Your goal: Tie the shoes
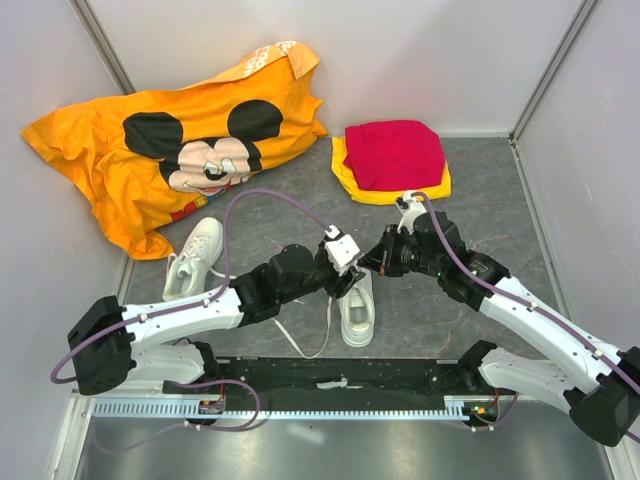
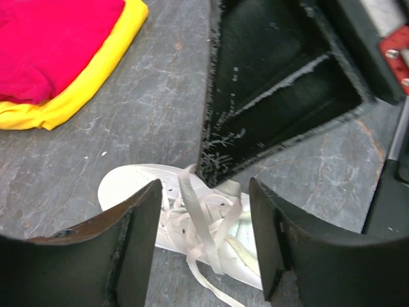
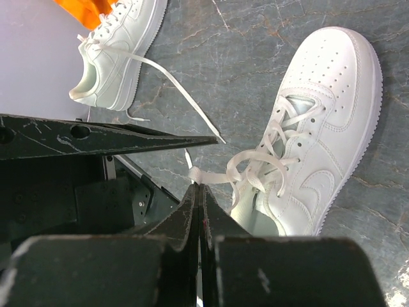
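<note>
Two white shoes lie on the grey table, one at the left (image 1: 195, 258) and one in the middle (image 1: 358, 312). Both grippers meet above the middle shoe (image 3: 332, 128). My right gripper (image 3: 200, 187) is shut on a flat white lace (image 3: 255, 160) of this shoe, pulling a loop up from the knot area. My left gripper (image 2: 204, 185) is open, its fingers (image 2: 137, 236) standing on either side of the raised lace (image 2: 199, 220) and the right gripper's tip (image 2: 220, 163). The left shoe (image 3: 118, 45) lies apart, with its laces loose.
An orange cartoon-mouse shirt (image 1: 170, 150) lies at the back left. A red cloth (image 1: 392, 152) sits folded on a yellow one (image 1: 400, 192) at the back centre. Grey walls close in both sides. The black base rail (image 1: 340, 375) runs along the near edge.
</note>
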Controlling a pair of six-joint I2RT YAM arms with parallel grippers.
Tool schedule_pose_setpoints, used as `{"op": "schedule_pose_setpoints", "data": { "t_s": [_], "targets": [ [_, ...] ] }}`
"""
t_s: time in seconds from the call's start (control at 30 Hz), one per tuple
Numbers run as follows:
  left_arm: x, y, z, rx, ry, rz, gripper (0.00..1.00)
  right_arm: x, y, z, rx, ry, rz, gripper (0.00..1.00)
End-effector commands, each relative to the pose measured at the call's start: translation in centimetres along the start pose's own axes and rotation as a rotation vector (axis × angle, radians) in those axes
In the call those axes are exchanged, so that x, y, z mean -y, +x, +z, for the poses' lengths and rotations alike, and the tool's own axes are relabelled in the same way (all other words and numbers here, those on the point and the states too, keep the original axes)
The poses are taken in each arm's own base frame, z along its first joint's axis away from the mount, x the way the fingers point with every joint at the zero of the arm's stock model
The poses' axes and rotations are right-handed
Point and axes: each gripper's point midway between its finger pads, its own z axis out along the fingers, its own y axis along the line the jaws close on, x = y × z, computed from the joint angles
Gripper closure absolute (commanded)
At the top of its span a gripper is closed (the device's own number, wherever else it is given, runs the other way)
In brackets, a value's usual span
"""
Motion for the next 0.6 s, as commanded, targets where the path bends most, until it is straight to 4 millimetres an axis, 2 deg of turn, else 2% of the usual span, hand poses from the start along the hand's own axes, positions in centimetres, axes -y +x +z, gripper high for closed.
{"op": "schedule_pose_setpoints", "data": {
  "t_s": [0.0, 0.07, 0.1, 0.17, 0.2, 0.3, 0.37, 0.47, 0.5, 0.57],
  "targets": [
    [-1.2, -3.1, 0.6, 0.084, -0.077, -0.041, 0.46, -0.4, -0.3, -0.1, 0.018, -0.023, 0.022, 1.0],
    [-1.3, -3.1, 0.5, 0.084, -0.078, -0.032, 0.53, -0.3, -0.2, 0.0, 0.014, -0.019, 0.026, 1.0],
    [-1.2, -2.9, 0.3, 0.082, -0.073, -0.024, 0.6, -0.2, -0.2, -0.1, 0.014, -0.017, 0.027, 1.0],
    [-1.2, -2.5, 0.1, 0.071, -0.074, -0.018, 0.7, -0.2, -0.3, -0.2, 0.017, -0.014, 0.029, 1.0],
    [-1.3, -2.1, 0.0, 0.057, -0.076, -0.017, 0.79, -0.1, -0.4, -0.3, 0.019, -0.013, 0.029, 1.0],
    [-1.2, -1.5, -0.4, 0.04, -0.064, -0.008, 0.94, 0.3, -0.3, -0.3, 0.018, -0.002, 0.029, 1.0],
    [-1.1, -1.2, -0.5, 0.028, -0.051, 0.006, 0.98, 0.5, -0.2, -0.4, 0.017, 0.003, 0.027, 1.0],
    [-0.6, -1.3, -0.7, 0.038, -0.008, 0.034, 0.98, 0.4, 0.0, -0.4, 0.007, -0.005, 0.011, 0.99],
    [-0.4, -1.4, -0.7, 0.041, 0.007, 0.046, 0.99, 0.5, 0.0, -0.4, 0.003, -0.008, 0.003, 0.81],
    [0.3, -1.5, -0.8, 0.038, 0.056, 0.089, 0.98, 0.1, -0.5, -0.7, 0.01, -0.023, -0.087, 0.59]
  ]
}}
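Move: The lace end, pinched in the right hand's shut fingertips, lies practically at the left hand's point, 1 cm ahead at most, between its open fingers; for the right hand it is right at the pinch. The shoe's middle is some 6 cm back from the left hand, about 1 cm to its left and 13 cm below; the red cloth lies about 26 cm ahead and 10 cm right, roughly 16 cm down. The lace end is passed over just above the shoe: the left hand stays nearly in place, easing forward about half a centimetre and back, and closes its well-open fingers fully to pinch the lace beside the right fingertips. The right hand keeps still holding its pinch until the left is shut, then opens its fingers about a quarter. ##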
